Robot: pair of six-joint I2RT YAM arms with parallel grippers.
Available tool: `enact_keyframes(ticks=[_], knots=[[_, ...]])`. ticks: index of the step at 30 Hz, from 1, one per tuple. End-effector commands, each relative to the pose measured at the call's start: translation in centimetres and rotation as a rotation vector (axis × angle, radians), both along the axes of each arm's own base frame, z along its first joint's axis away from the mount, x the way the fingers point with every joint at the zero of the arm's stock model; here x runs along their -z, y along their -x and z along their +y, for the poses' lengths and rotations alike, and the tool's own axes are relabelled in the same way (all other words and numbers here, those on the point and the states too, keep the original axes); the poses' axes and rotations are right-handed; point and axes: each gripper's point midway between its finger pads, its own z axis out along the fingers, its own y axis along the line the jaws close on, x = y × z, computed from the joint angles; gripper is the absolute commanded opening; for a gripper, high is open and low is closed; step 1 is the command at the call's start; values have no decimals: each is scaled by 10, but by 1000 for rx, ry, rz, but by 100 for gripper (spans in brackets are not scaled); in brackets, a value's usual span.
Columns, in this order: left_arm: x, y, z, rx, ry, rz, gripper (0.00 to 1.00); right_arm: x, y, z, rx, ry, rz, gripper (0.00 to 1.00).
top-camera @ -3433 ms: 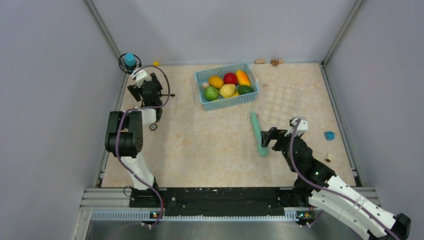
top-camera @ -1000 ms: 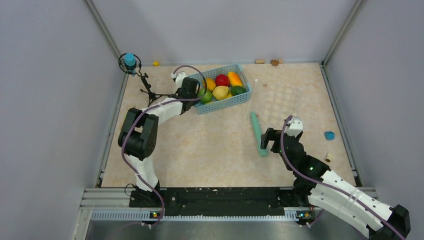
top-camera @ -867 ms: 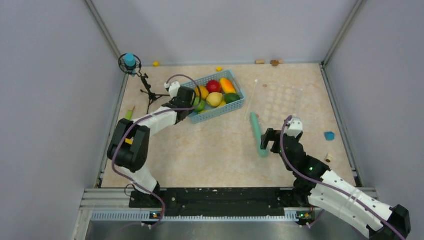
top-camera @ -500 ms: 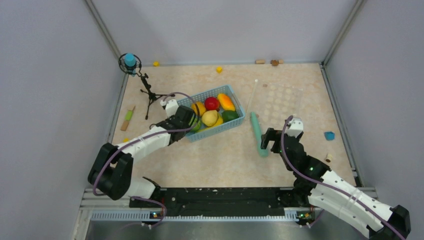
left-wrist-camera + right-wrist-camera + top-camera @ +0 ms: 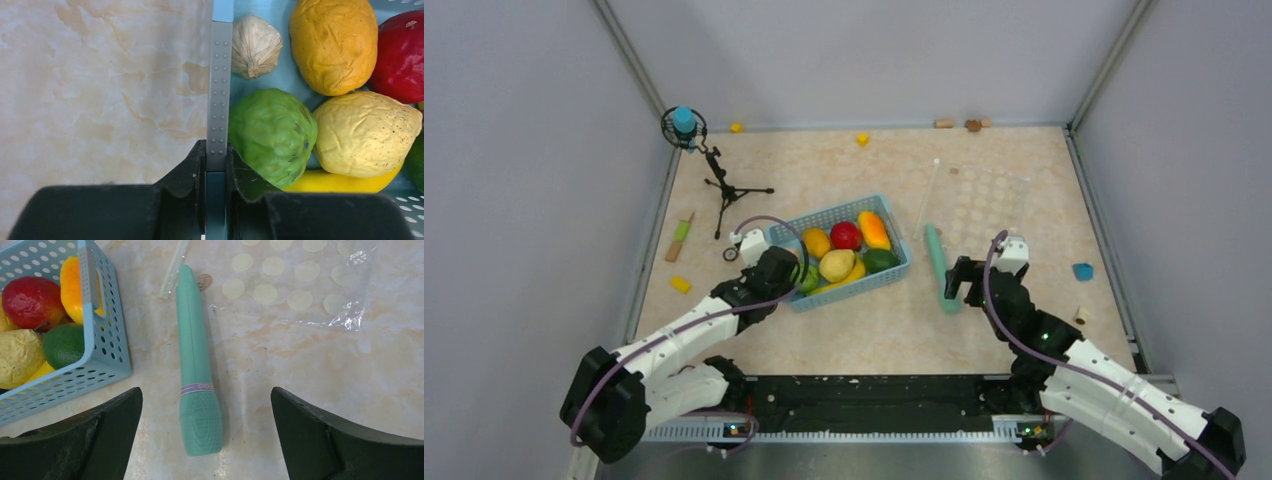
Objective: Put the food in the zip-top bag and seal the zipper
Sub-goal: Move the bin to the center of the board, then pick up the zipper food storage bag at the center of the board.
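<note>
The food lies in a light-blue mesh basket [image 5: 824,213]: an orange piece [image 5: 816,242], a red one [image 5: 846,235], a yellow one [image 5: 837,265] and a dark green one [image 5: 881,260]. My left gripper [image 5: 786,272] is shut on the basket's left wall [image 5: 220,90], beside a light green fruit [image 5: 272,135]. The zip-top bag [image 5: 986,205] lies flat at the right, its zipper [image 5: 927,198] on the side towards the basket. My right gripper [image 5: 967,282] hovers open over a teal stick [image 5: 192,340], with nothing between its fingers.
A small tripod [image 5: 724,190] and a blue-topped stand [image 5: 684,124] are at the back left. Yellow blocks [image 5: 861,138] [image 5: 681,284], a green-tipped stick [image 5: 679,237] and a blue block [image 5: 1082,271] lie scattered. Grey walls close in three sides.
My left arm has reached the basket, closed on its left wall and dragged it from the back towards the near middle. The right arm has barely moved.
</note>
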Motion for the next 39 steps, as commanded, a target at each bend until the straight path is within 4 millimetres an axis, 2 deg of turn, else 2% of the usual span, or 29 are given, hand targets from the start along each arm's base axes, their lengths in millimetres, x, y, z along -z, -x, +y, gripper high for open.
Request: enact_keyframes(ticks=[1,5,7,9,12,14,16,20,23,27,31,35,39], knots=[[14,24,1,82,-20,82,4,-29,-6,11,-17,-62,-50,99],[-2,24,2,128,-53,69,5,-28,-6,12,-24,-61,-50,99],[-11,24,3,157,-81,64,11,-29,-6,13,-28,-61,-51,99],[-19,24,9,149,-110,62,26,-28,-6,13,-30,-58,-49,99],[-30,25,18,114,-133,53,60,-29,-6,13,-31,-58,-48,99],[-42,24,21,90,-118,17,74,-28,-6,12,-28,-54,-46,99],[-60,20,18,80,-73,-46,81,-28,-7,12,-20,-49,-45,99],[-118,3,8,68,53,-251,94,-43,-16,12,1,-20,-62,99],[-151,-10,-7,115,120,-380,97,-60,-29,16,30,11,-68,99],[-169,-26,-30,202,145,-458,96,-68,-60,24,67,81,-9,99],[-156,-40,-39,233,103,-479,97,-63,-106,33,60,99,97,99],[-134,-51,-34,197,57,-481,97,-45,-159,37,57,127,187,99],[-129,-55,-36,204,55,-515,97,-8,-213,39,90,172,280,98]])
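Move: The left hand is shut on the bin's left rim; the bin's middle lies about 13 cm to its right, 4 cm ahead and some 4 cm lower. The poker chip is roughly 11 cm left and 5 cm ahead. For the open right hand, the bag's middle is about 20 cm ahead, 4 cm right and 12 cm down, with the green pouch 5 cm ahead and 4 cm left, and the bin some 26 cm left and 6 cm ahead. Draw the bin the last 3 cm back with the left gripper still on its rim, open wide to let go, then lift about 14 cm and swing forward and right over the fruit, tilting the fingers some 20 degrees up. Late on, raise the open right gripper, then reach about 17 cm forward past the pouch towards the bag, sinking slightly at the end. ##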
